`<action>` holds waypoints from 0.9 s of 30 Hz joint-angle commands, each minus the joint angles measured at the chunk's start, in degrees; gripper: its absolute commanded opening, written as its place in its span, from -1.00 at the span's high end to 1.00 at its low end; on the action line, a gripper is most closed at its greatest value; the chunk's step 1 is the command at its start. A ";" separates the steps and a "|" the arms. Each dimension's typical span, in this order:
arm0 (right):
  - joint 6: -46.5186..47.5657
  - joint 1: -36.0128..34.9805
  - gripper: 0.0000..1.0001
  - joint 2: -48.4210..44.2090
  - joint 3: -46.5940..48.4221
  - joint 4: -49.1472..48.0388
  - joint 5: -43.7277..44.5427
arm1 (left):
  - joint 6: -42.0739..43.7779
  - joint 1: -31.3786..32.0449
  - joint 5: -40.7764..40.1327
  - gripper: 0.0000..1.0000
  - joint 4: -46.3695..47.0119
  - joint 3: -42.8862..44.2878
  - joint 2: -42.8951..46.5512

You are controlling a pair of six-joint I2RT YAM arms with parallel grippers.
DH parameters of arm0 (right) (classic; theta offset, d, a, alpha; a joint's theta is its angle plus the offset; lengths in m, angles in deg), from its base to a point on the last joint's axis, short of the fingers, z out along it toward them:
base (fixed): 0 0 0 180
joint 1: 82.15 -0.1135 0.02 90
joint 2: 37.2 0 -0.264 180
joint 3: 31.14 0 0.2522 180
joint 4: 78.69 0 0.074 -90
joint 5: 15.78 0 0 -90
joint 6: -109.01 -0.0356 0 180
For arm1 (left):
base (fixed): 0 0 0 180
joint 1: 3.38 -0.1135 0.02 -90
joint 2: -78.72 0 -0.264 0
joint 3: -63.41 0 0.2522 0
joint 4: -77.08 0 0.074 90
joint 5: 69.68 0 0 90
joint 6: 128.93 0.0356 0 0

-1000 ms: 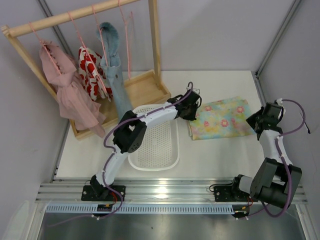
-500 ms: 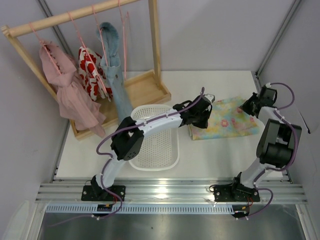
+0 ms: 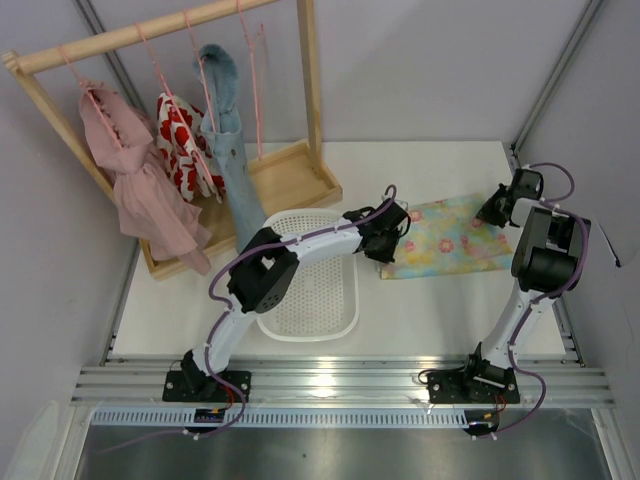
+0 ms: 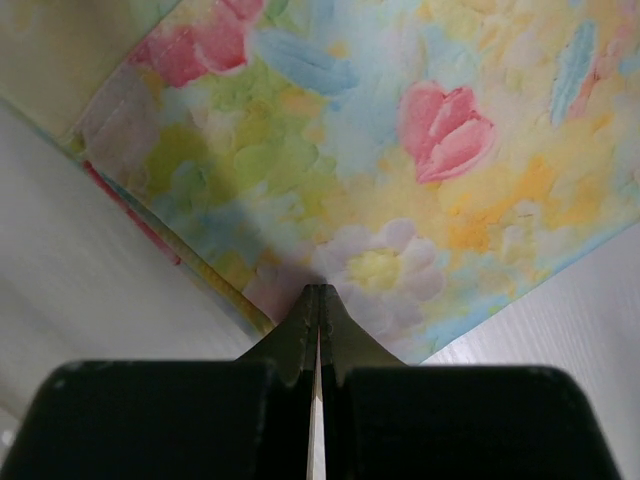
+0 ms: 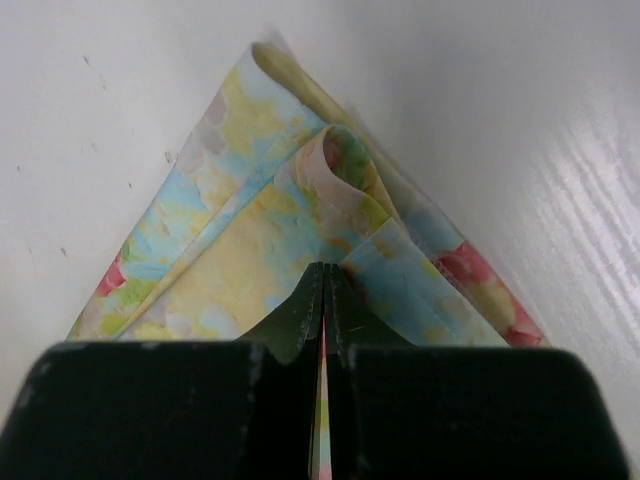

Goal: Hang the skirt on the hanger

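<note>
The skirt [image 3: 450, 238], pale yellow and turquoise with pink flowers, lies flat on the white table right of centre. My left gripper [image 3: 385, 243] is shut, its tips resting on the skirt [image 4: 400, 180] close to the left edge, with no cloth seen pinched between them [image 4: 321, 290]. My right gripper [image 3: 491, 211] is also shut, its tips [image 5: 325, 270] touching the skirt's far right corner [image 5: 250, 230], where the hem is folded over. An empty pink wire hanger [image 3: 254, 95] hangs at the right end of the wooden rack bar.
A white perforated basket [image 3: 310, 275] sits under the left arm. The wooden rack [image 3: 170, 28] at back left holds a pink garment [image 3: 140, 190], a red-and-white one [image 3: 180, 140] and a blue denim one [image 3: 230, 150] above its tray base [image 3: 295, 180]. Walls close in at the right.
The left gripper swung right, then came back down onto the skirt's left edge. The right gripper moved from beyond the skirt's right edge up to its far right corner. Both stayed shut.
</note>
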 commanded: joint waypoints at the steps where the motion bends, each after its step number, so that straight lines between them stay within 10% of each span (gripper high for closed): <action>1: 2.51 0.81 1.00 1.77 3.10 0.22 1.65 | 1.42 -0.46 -1.43 1.00 -2.19 0.35 -0.05; 11: 6.46 -1.56 0.91 -10.17 6.88 3.99 -6.62 | 6.34 -0.46 4.11 0.86 -5.35 4.47 6.97; 16: 6.11 -1.66 0.40 -20.89 4.00 8.65 -4.94 | 7.40 -0.46 2.89 -0.17 -4.83 5.36 12.68; 20: 6.11 -1.30 -0.33 -32.73 -2.50 9.71 -5.21 | 6.61 -0.55 -0.28 -0.27 -6.23 4.66 15.59; 27: 5.94 -2.09 -0.73 -44.97 -12.62 10.60 -6.08 | 4.68 -0.90 -9.41 -0.55 -5.87 -5.95 25.61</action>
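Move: Both hands have shut fingertips down at the folded skirt, the left at its near-left corner, the right by its far-right end. The skirt's middle is about 15 cm to the left hand's right and 6 cm ahead, about 1 cm lower; from the right hand it lies some 11 cm left and 6 cm back. The empty basket's middle is about 18 cm to the left hand's left and 3 cm back. Upwards go both hands, away from the skirt, after barely shifting at first. The left rises about 16 cm, edging left at the end as its fingertips tip slightly up. The right climbs faster, some 24 cm, then also draws back and a little left, fingertips tipping up about 25 degrees. Both sets of fingers come free of the cloth and spread wide. ##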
